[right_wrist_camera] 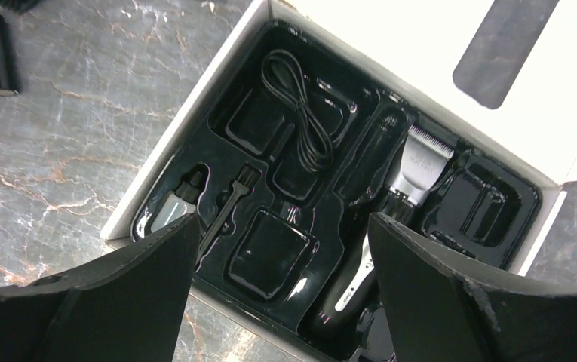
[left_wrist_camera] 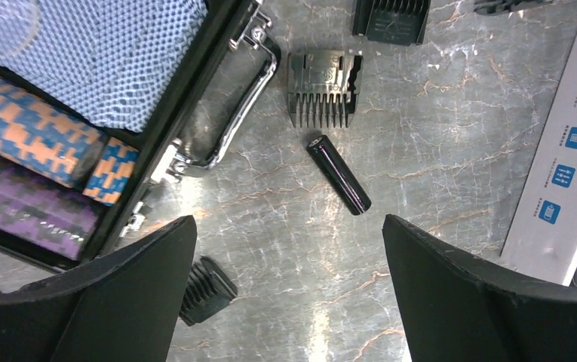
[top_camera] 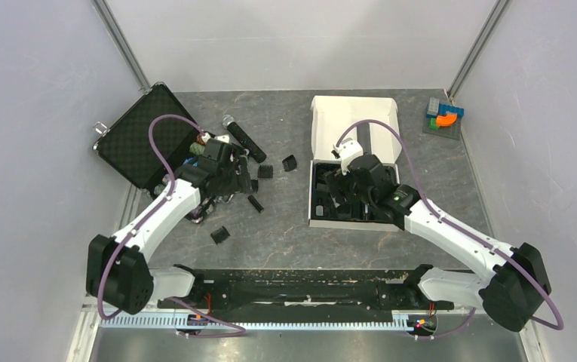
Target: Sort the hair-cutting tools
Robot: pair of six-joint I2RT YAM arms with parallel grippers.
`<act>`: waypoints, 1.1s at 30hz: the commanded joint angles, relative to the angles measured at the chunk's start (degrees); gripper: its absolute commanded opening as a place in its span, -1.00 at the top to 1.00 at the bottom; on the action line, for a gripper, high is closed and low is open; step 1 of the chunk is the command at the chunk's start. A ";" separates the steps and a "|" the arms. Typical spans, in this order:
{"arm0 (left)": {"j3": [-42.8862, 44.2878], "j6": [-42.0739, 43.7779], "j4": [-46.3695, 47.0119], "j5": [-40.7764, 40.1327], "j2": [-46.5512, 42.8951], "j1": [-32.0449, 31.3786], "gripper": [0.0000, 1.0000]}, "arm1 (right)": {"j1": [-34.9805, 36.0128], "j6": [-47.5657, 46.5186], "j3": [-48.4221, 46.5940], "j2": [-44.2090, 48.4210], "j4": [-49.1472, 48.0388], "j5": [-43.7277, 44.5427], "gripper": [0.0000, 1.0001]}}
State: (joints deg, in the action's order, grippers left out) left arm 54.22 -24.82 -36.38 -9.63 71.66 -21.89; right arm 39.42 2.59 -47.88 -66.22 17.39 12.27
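Note:
My right gripper [right_wrist_camera: 283, 226] hangs open over the black moulded tray [right_wrist_camera: 217, 102] of a white box [top_camera: 317, 223], with nothing between its fingers. The silver-and-black hair clipper [right_wrist_camera: 413, 177] lies in the tray's long slot, just inside my right finger. My left gripper [left_wrist_camera: 289, 226] stands open above bare table beside the open case. A black comb attachment [left_wrist_camera: 323, 98] lies ahead of it, and another comb [left_wrist_camera: 208, 290] is half hidden behind the left finger. More combs [top_camera: 290, 162] [top_camera: 220, 234] are scattered on the table between the case and the box.
An open black case [top_camera: 138, 139] holds coloured poker chip rolls [left_wrist_camera: 29, 136]. A microphone [top_camera: 243, 139] lies by it. A short black cylinder [left_wrist_camera: 338, 175] lies on the table. The tray also holds a coiled cable [right_wrist_camera: 300, 113] and a small brush [right_wrist_camera: 228, 207]. Coloured blocks [top_camera: 445, 115] sit far right.

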 commanded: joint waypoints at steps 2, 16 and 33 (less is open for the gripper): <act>1.36 -8.32 0.46 5.70 6.03 -0.38 -1.00 | 0.02 1.69 1.29 -0.38 -2.26 1.68 -0.71; 1.66 -14.45 6.96 6.66 18.43 -2.61 -0.58 | -0.22 1.02 4.19 0.62 -3.87 4.16 -0.76; -0.06 -15.52 11.15 7.06 23.49 -4.53 0.16 | -0.66 1.25 4.90 -0.06 -5.06 1.98 -0.78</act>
State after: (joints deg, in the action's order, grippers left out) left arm 54.28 -38.39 -27.62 -2.83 94.72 -25.93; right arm 39.03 3.40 -43.24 -66.59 14.85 15.05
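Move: The black tube lies some 6 cm to the left hand's right, about 1 cm ahead and 12 cm below. One comb guard sits 4 cm beyond the tube and 2 cm to its left; the case handle is about 5 cm ahead of the hand and 1 cm left; a near guard lies 8 cm back, 4 cm left. From the right hand the tube is roughly 24 cm left, 1 cm ahead, 15 cm below. Left hand sinks 10 cm, shifting 6 cm right to the black tube, fingers half closing; right hand sinks slightly. ##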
